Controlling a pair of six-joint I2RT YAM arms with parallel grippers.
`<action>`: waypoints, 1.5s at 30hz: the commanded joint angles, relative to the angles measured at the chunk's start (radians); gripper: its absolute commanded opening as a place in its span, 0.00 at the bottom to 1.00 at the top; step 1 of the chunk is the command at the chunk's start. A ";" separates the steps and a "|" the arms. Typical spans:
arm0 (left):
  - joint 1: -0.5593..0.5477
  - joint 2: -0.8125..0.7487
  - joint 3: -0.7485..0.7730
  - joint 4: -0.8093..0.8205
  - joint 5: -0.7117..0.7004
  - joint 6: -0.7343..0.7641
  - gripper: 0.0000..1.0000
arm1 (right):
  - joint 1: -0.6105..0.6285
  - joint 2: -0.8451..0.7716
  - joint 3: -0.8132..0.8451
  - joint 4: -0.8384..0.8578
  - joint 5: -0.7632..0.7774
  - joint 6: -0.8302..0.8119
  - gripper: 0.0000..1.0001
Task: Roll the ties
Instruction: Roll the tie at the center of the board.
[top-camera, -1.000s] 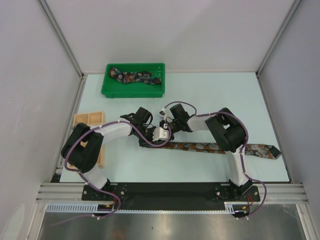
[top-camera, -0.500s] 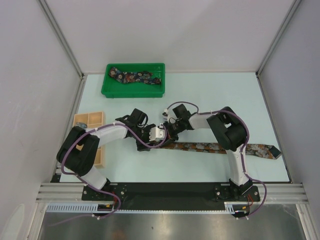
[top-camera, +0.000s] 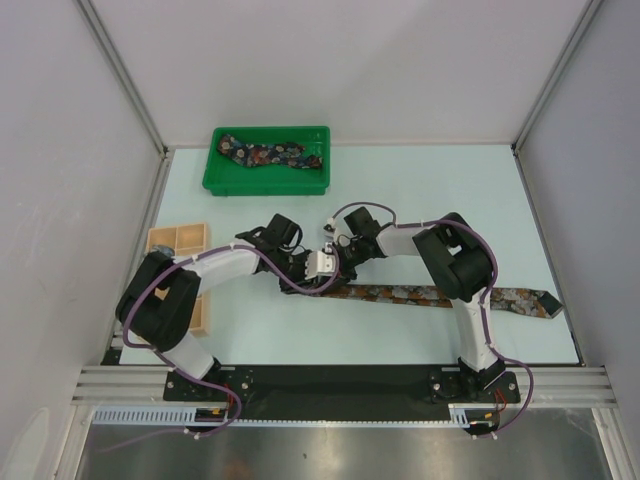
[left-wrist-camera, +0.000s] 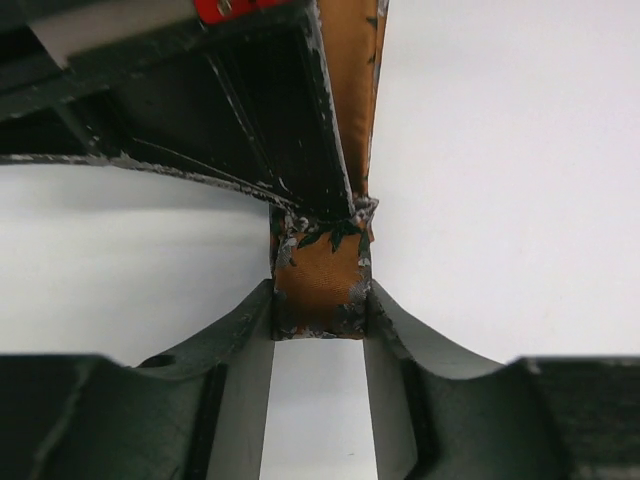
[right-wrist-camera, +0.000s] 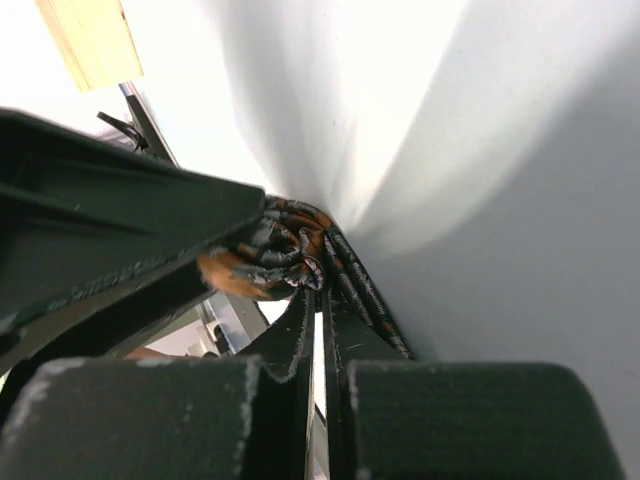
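Observation:
A rust-brown patterned tie (top-camera: 420, 293) lies flat across the table, its wide end (top-camera: 530, 302) at the right. At its narrow left end both grippers meet. In the left wrist view my left gripper (left-wrist-camera: 320, 300) holds a short folded section of that tie (left-wrist-camera: 318, 285) across its width, both fingers touching the fabric. My right gripper (right-wrist-camera: 320, 295) is shut, its tips pinched into the small roll of tie (right-wrist-camera: 285, 260). From above, the left gripper (top-camera: 320, 277) and right gripper (top-camera: 339, 268) sit side by side. A dark navy floral tie (top-camera: 275, 153) lies in the tray.
A green plastic tray (top-camera: 213, 183) stands at the back left. A tan wooden compartment box (top-camera: 180, 238) sits at the left edge, partly under my left arm. Grey walls close in the table on both sides and at the back.
My left arm drew back towards the left and then eased forward a little. Both grippers stayed together at the tie's narrow end.

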 joint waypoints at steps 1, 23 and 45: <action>-0.031 -0.022 0.081 0.013 0.082 -0.058 0.40 | 0.002 0.046 0.004 -0.039 0.112 -0.046 0.00; -0.183 0.207 0.150 -0.067 -0.169 -0.075 0.38 | -0.023 -0.018 -0.103 0.208 -0.037 0.081 0.00; -0.185 0.282 0.188 -0.130 -0.211 -0.056 0.39 | -0.094 -0.154 -0.172 0.210 -0.107 0.112 0.33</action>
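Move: The tie roll is already between the left fingers, right at their hand point, and the shut right fingers pinch it too, its middle about 1 cm to their left. From the left hand the tie's flat strip runs off to the right, its middle some 26 cm right, 2 cm back and 3 cm lower. The green tray sits about 35 cm ahead and 18 cm left, the wooden box about 37 cm left and level with the hand. Keep the left fingers on the tie roll's edges and bring the roll about 4 cm right along the strip, rising slightly, then sinking to finish a little below the start while the fingers tilt steeper by some 10 degrees. Hold the right pinch nearly still meanwhile; late on, open those fingers off the roll and draw them right and up. ##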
